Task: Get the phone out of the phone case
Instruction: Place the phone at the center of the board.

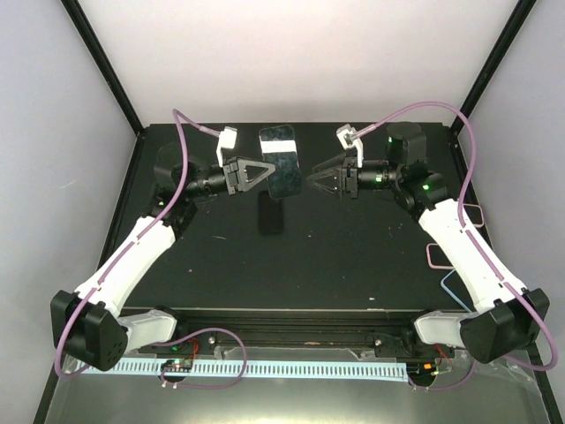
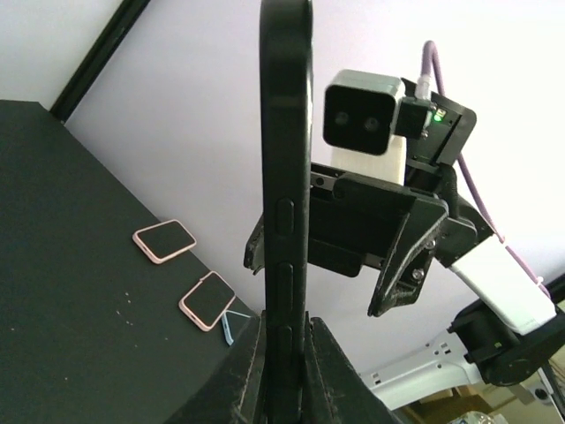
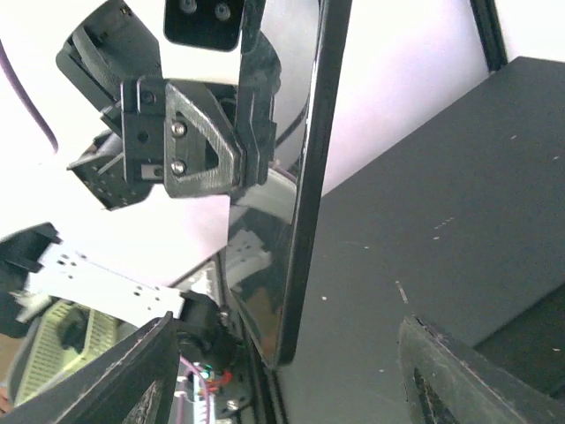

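The phone in its black phone case [image 1: 282, 163] hangs in the air over the back of the table, its glossy screen catching a white reflection. My left gripper [image 1: 261, 174] is shut on its left edge. In the left wrist view the case's edge with its side buttons [image 2: 284, 221] rises straight up between the closed fingers, where the left gripper [image 2: 284, 358] clamps it. My right gripper [image 1: 311, 181] is open at the phone's right edge. In the right wrist view the phone's thin edge [image 3: 305, 221] stands between the spread fingers of the right gripper [image 3: 291, 375], touching neither.
A flat black rectangle [image 1: 271, 214] lies on the black table [image 1: 353, 265] below the held phone. Two pink-rimmed cases [image 1: 439, 256] [image 1: 472, 215] and a light blue one [image 1: 452, 287] lie at the table's right edge. Black frame posts stand at the back corners.
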Robot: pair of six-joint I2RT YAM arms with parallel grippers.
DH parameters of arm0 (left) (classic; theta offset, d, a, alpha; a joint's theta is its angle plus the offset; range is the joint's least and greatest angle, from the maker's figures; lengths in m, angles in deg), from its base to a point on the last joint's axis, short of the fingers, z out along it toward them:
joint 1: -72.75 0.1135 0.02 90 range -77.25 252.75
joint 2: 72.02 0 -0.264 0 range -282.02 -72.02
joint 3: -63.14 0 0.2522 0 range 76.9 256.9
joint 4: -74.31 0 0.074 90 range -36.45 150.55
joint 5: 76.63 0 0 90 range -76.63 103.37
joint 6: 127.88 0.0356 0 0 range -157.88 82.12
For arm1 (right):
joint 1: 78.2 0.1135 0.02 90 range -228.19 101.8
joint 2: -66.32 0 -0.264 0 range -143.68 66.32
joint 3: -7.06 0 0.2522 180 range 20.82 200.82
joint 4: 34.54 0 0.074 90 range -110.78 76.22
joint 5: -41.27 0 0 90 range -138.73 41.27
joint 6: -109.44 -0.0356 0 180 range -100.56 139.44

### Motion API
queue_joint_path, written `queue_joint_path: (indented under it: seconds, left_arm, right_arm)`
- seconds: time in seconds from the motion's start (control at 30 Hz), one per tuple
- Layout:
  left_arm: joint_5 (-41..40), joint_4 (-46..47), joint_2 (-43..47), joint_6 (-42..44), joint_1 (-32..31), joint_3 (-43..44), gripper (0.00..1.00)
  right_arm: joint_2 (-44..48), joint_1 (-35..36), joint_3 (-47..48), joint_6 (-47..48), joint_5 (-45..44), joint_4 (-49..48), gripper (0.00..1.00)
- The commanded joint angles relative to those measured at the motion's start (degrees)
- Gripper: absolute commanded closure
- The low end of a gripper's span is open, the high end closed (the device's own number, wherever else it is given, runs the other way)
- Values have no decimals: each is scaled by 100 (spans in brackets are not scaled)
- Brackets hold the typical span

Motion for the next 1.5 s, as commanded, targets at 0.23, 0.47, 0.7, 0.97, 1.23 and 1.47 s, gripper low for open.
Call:
queue_joint_path:
  seconds: [0.23,0.47,0.7,0.97,1.23,1.47]
  left_arm:
    - [126,599,103,-32,-328,8,98]
    - [142,640,63,-41,-420,14,99]
    - [143,639,3,-40,-455,12,99]
    - [87,613,-82,-41,-500,21,98]
    - [-74,290,-78,182,-497,70,98]
    - [-210,-636,14,825,-126,236,41]
  right_arm:
    - [-77,-16,-103,-1277,573,-1178,39]
    - [-283,-11,-151,-1321,540,-1234,46]
    - [-366,31,-191,-1502,623,-1483,62]
    - [-419,94,-250,-1682,682,-1682,76]
    - [-429,94,-338,-1868,666,-1795,97]
    - [-534,-49,-461,-1773,491,-1581,99]
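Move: The left hand holds the phone in mid-air by its left edge, with its middle about 3 cm to that hand's right and 1 cm ahead. The open right gripper is some 9 cm to the left hand's right, 1 cm back and 1 cm lower. From the right hand the phone's middle lies about 6 cm left, 2 cm ahead and 1 cm above. The phone case lies on the board, roughly 32 cm below the right hand, 5 cm ahead and 8 cm left. The right hand shuts its fingers on the phone's free right edge, easing about 2 cm left to meet it and turning some 10 degrees. The left hand brings the phone about 2 cm right and as much back, towards the right gripper; once the right fingers have closed, it sinks a little and opens to release its edge. ##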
